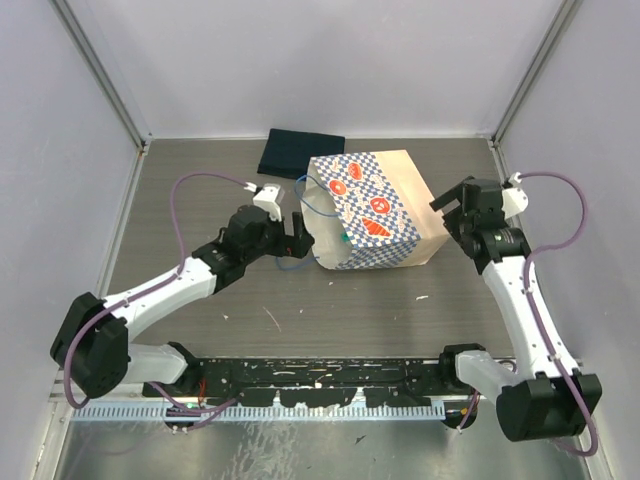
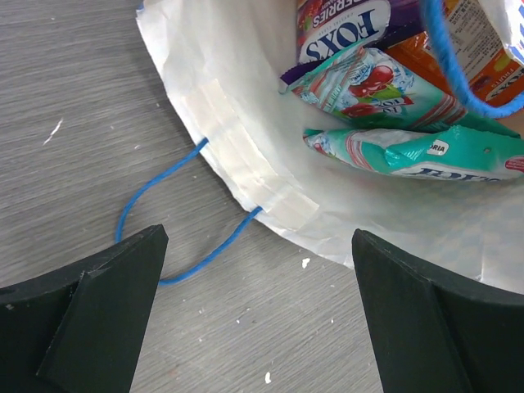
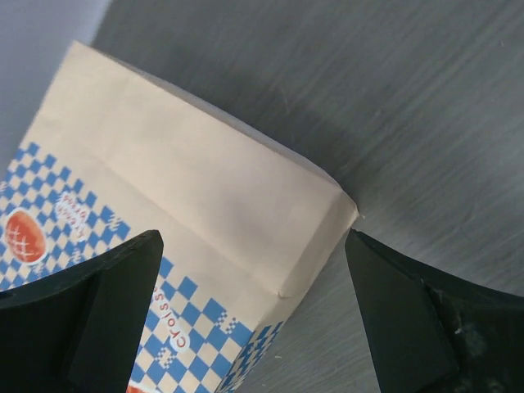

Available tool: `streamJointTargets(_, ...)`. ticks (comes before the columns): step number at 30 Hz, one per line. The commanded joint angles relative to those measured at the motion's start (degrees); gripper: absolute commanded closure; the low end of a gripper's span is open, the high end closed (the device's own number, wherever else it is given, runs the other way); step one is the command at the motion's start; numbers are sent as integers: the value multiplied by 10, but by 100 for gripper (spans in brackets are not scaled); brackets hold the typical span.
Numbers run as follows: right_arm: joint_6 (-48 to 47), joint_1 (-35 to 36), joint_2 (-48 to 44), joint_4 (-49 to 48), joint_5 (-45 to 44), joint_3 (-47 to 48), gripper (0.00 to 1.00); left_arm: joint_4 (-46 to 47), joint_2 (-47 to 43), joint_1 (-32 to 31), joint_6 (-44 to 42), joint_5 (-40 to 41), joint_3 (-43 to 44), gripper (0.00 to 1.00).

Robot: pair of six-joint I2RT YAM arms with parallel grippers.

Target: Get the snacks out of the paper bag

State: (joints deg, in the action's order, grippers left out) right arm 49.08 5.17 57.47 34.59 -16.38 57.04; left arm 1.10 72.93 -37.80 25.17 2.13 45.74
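Note:
The paper bag lies on its side in the middle of the table, blue-and-white checkered, its mouth turned left. My left gripper is open just outside that mouth, nothing between its fingers. In the left wrist view, the left gripper faces the bag's white inside, where the snacks lie: two teal pouches, a purple one and an orange one. My right gripper is open beside the bag's closed bottom end. In its own view, the right gripper has the bag's bottom corner between its fingers, untouched.
A dark navy folded cloth lies behind the bag near the back wall. One blue cord handle trails on the table by the bag's mouth, and another arcs over the pouches. Grey walls close in the table on three sides.

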Motion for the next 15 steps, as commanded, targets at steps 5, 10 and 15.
streamJointTargets(5,141,-22,51,60,3,-9,12,83,50,-17,10,6,6,2)
streamJointTargets(10,154,-37,53,40,15,-30,18,87,57,-18,9,14,3,2)
streamJointTargets(15,153,-45,71,25,31,-40,31,98,59,-18,10,25,-11,2)
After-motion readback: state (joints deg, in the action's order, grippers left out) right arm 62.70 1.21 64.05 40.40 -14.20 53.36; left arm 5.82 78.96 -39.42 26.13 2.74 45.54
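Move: The paper bag lies on its side, its mouth to the left. Its near bottom corner is about 3 cm left of the right hand, neither ahead nor back, some 12 cm below; the bag's printed face is centred 15 cm left and 4 cm ahead. From the left hand, the mouth's lower lip is roughly 4 cm ahead, 3 cm right and 14 cm down; the cherry snack inside is 6 cm ahead, 9 cm right. Right hand sinks about 7 cm towards the bag's near bottom corner, closing partly; left lowers some 3 cm. ##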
